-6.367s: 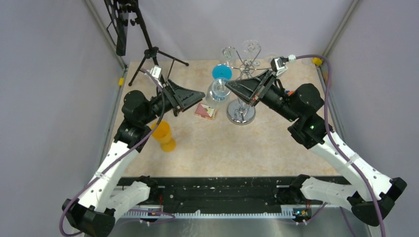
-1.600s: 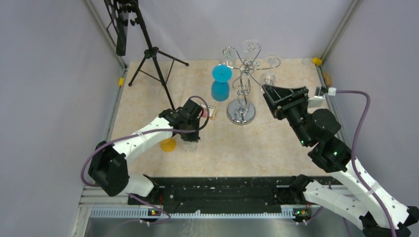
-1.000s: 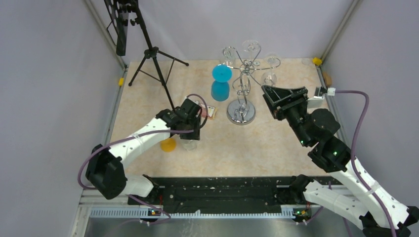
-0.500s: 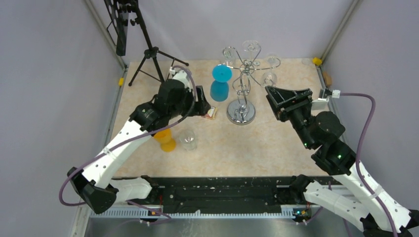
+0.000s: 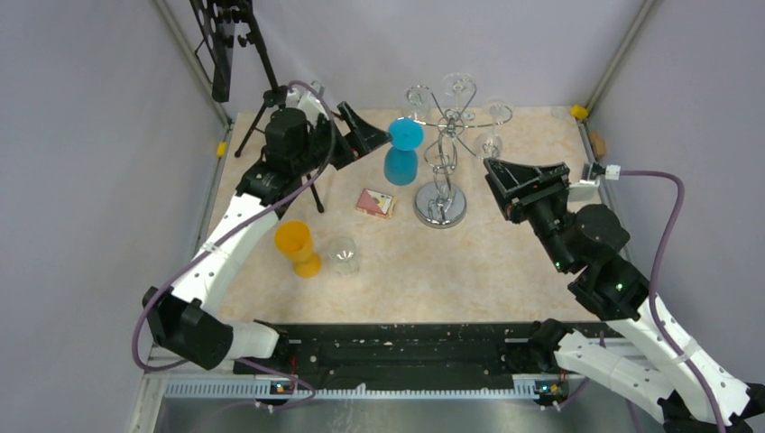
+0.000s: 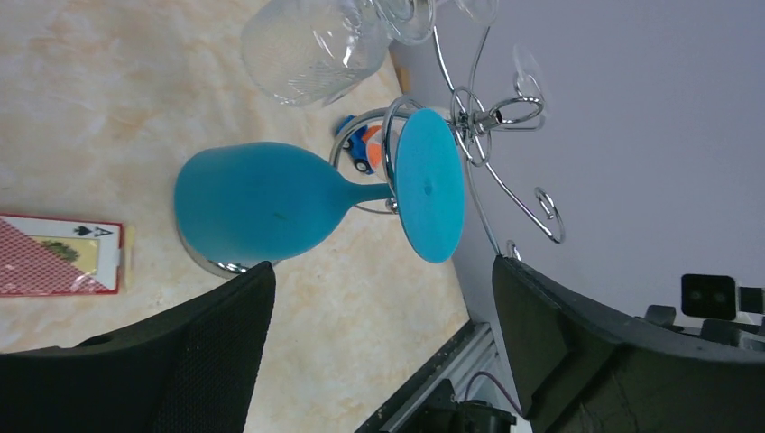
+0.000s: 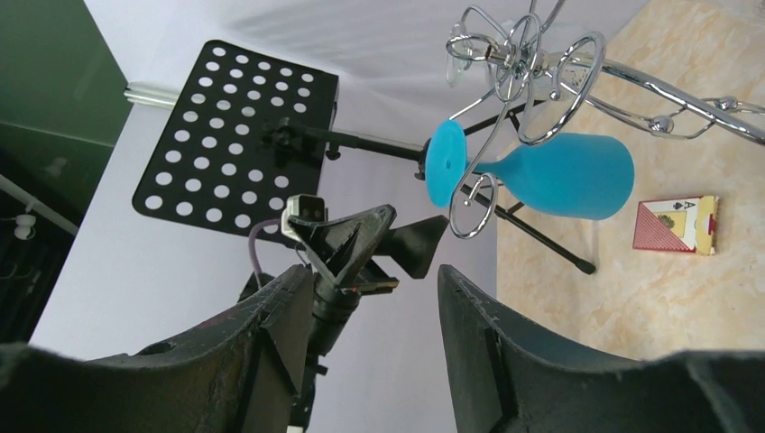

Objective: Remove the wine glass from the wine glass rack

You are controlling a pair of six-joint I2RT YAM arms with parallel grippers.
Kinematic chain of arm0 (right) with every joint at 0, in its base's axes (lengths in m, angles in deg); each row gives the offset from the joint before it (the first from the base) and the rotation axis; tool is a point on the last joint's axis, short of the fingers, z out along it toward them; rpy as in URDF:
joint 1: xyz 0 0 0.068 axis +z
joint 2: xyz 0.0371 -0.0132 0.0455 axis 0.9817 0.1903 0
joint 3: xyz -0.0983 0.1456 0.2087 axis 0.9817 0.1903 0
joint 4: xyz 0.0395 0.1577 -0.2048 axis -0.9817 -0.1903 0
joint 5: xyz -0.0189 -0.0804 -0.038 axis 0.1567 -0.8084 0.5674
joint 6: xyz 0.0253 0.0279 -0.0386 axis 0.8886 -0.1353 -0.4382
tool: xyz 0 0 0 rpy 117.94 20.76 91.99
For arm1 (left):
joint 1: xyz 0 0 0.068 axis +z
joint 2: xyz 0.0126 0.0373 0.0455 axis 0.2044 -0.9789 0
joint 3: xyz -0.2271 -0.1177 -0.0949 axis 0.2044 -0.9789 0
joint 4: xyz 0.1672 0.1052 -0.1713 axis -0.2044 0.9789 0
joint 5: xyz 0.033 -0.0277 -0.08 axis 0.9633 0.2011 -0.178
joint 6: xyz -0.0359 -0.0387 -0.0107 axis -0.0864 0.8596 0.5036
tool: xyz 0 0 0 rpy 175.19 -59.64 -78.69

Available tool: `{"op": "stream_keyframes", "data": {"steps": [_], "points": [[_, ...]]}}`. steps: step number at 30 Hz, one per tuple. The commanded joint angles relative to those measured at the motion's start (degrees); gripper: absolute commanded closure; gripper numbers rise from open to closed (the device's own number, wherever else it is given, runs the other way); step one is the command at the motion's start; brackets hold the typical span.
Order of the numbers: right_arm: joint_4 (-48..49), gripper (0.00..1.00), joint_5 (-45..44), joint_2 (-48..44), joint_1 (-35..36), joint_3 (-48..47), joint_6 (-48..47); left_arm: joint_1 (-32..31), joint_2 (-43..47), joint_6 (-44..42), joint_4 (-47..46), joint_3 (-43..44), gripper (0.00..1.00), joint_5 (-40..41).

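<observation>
The chrome wine glass rack (image 5: 440,171) stands at the back middle of the table. A blue wine glass (image 5: 402,155) hangs upside down from one of its arms, and clear glasses (image 5: 458,87) hang from others. My left gripper (image 5: 363,133) is open just left of the blue glass. In the left wrist view the blue glass (image 6: 262,200) lies just beyond that gripper (image 6: 379,271), untouched. Right of the rack, my right gripper (image 5: 516,180) is open and empty. The right wrist view shows the blue glass (image 7: 559,176) on the rack's wire (image 7: 541,63) ahead of the gripper (image 7: 374,271).
A clear glass (image 5: 343,255) stands on the table beside an orange cup (image 5: 298,248). A card box (image 5: 374,202) lies left of the rack's disc base (image 5: 440,207). A black tripod (image 5: 271,99) with a perforated plate (image 7: 235,135) stands at the back left.
My left gripper opened off the clear glass beside the orange cup, rose and swung back to just left of the blue glass. The right arm moved right and down.
</observation>
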Motion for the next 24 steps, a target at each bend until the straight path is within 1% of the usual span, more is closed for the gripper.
{"op": "stream_keyframes", "data": {"steps": [1, 4, 7, 14, 19, 23, 24], "points": [[2.0, 0.46, 0.1, -0.8, 0.4, 0.6, 0.1, 0.2, -3.1, 4.7, -7.5, 3.0, 0.10, -7.0], [2.2, 0.46, -0.4, -1.1, 0.4, 0.5, -0.5, 0.3, -6.1, 5.8, -7.5, 4.9, 0.18, -8.1], [2.1, 0.46, -1.0, -1.3, 0.4, 0.3, -1.3, 0.2, -9.1, 5.9, -6.7, 7.2, 0.32, -9.9], [1.5, 0.46, -2.5, -1.9, 0.3, -0.3, -2.5, 0.3, -12.3, 8.6, -6.7, 9.1, 0.50, -11.8], [1.1, 0.46, -3.6, -2.5, 0.4, -0.3, -2.8, 0.2, -12.7, 9.8, -6.5, 9.3, 0.70, -12.0], [1.1, 0.46, -4.2, -2.7, 0.4, -0.4, -3.2, 0.3, -12.3, 11.6, -6.9, 9.8, 0.99, -12.1], [1.1, 0.46, -4.3, -2.7, 0.4, -0.4, -3.3, 0.3, -12.3, 12.4, -6.9, 10.0, 1.00, -12.1]]}}
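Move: The blue wine glass hangs upside down on the rack. Its round base, the part to grip, lies about 4 cm ahead of the left hand, 6 cm to its right and roughly 1 cm lower. The rack's hub is level with the hand, some 8 cm ahead and 14 cm right; the card box lies on the table about 30 cm below, some 6 cm ahead. From the right hand, the blue base is roughly 12 cm ahead, 14 cm left and slightly lower. The blue wine glass's base is met at its near left rim by the left gripper, which goes about 5 cm right and some 2.5 cm forward, turning a little clockwise and tipping slightly down. The fingers close steadily from wide open to nearly shut, one above and one below the disc, and pinch its rim. ##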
